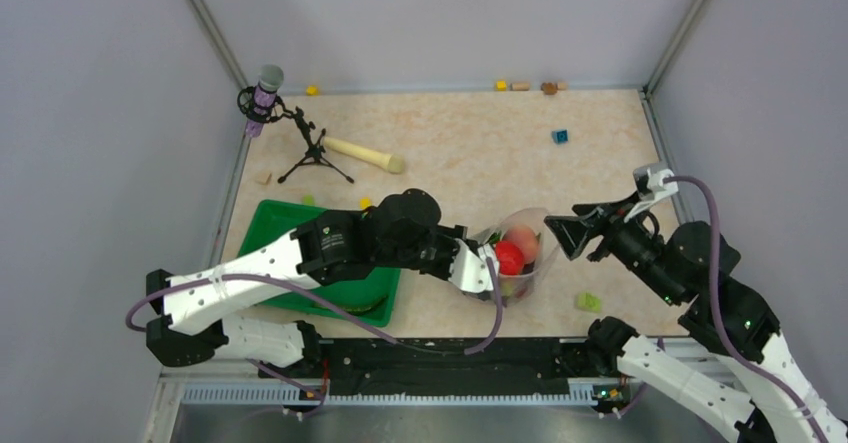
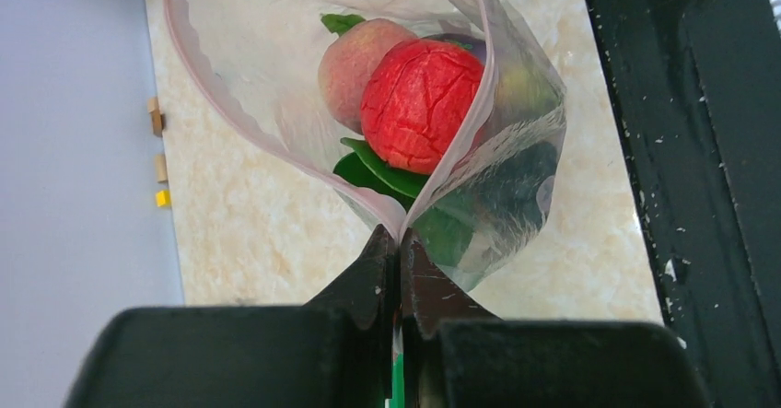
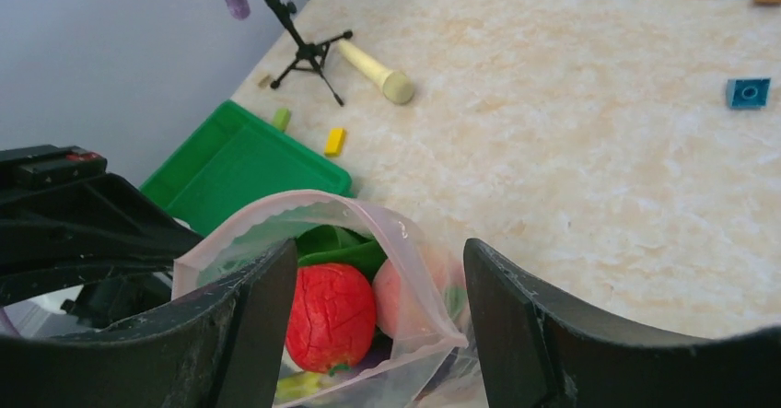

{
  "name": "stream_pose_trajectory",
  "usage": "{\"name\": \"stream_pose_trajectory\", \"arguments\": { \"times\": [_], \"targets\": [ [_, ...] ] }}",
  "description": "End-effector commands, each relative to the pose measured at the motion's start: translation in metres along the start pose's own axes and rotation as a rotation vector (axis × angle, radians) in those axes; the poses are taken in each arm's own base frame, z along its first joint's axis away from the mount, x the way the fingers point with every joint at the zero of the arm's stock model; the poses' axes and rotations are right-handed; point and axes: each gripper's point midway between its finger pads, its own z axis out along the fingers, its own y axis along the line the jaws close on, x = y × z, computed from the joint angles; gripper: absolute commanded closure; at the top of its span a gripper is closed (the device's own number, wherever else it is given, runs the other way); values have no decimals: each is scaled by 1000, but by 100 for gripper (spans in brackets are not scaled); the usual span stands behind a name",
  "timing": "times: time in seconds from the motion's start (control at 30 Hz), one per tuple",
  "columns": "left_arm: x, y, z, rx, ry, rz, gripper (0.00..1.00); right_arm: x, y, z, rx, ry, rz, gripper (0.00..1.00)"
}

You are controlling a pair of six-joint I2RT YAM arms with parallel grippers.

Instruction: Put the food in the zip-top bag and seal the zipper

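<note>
The zip-top bag (image 1: 522, 263) hangs with its mouth gaping between my two grippers. Inside it the food shows: a red tomato (image 2: 419, 104), a peach (image 2: 345, 58) and green leaves (image 2: 387, 173), with dark pieces lower down. My left gripper (image 2: 399, 235) is shut on the near end of the pink zipper (image 2: 230, 113), pinching both lips together. My right gripper (image 3: 379, 256) is open, and its fingers (image 3: 253, 307) stand on either side of the bag's other end (image 3: 433, 288) without gripping it.
The green tray (image 1: 262, 225) lies under my left arm. A microphone on a tripod (image 1: 300, 138) and a rolling pin (image 1: 362, 154) stand at the back left. Small blocks lie about: blue (image 1: 560, 136), green (image 1: 588, 302), yellow (image 1: 365, 203).
</note>
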Motion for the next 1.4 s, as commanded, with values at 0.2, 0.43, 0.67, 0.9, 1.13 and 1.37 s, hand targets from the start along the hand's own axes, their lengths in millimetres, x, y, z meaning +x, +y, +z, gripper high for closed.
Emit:
{"name": "stream_pose_trajectory", "arguments": {
  "times": [0.2,0.43,0.67,0.9,1.13,1.37],
  "targets": [
    [14,15,-13,-101,9,88,100,57,-16,15,117,322,-28,35],
    [22,22,-22,-152,14,95,100,49,-55,16,346,261,-52,87],
    [29,52,-38,-281,-17,51,100,11,-83,-12,548,182,-71,100],
    [35,73,-16,-373,-48,-1,81,5,-73,-6,486,192,-110,100],
    [23,72,3,-387,-194,-188,3,21,-73,-4,481,227,-82,100],
    [30,37,-11,-443,-442,-333,3,38,-77,1,494,296,-106,100]
  ]
}}
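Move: My empty, open right hand is above the right corner of the bag's mouth, which lies roughly 8 cm below it and about 2 cm ahead, with no offset to either side. In the bag, the red fruit sits some 6 cm left of that hand, 3 cm back and 14 cm down; the peach is 4 cm left, 1 cm ahead, equally low. From my left hand, already pinching the opposite side of the mouth, that right corner lies about 14 cm right, 3 cm ahead and 2 cm lower. I drop my right hand about 8 cm onto the bag's right mouth corner, tipping the fingers down, and pinch the rim shut between them. Then I draw it some 5 cm to the right, rising slightly and turning clockwise. Still gripping its side at first, my left hand eases a little left and down, then goes forward, about 6 cm in all, opens wide to let the rim go, and dips. ##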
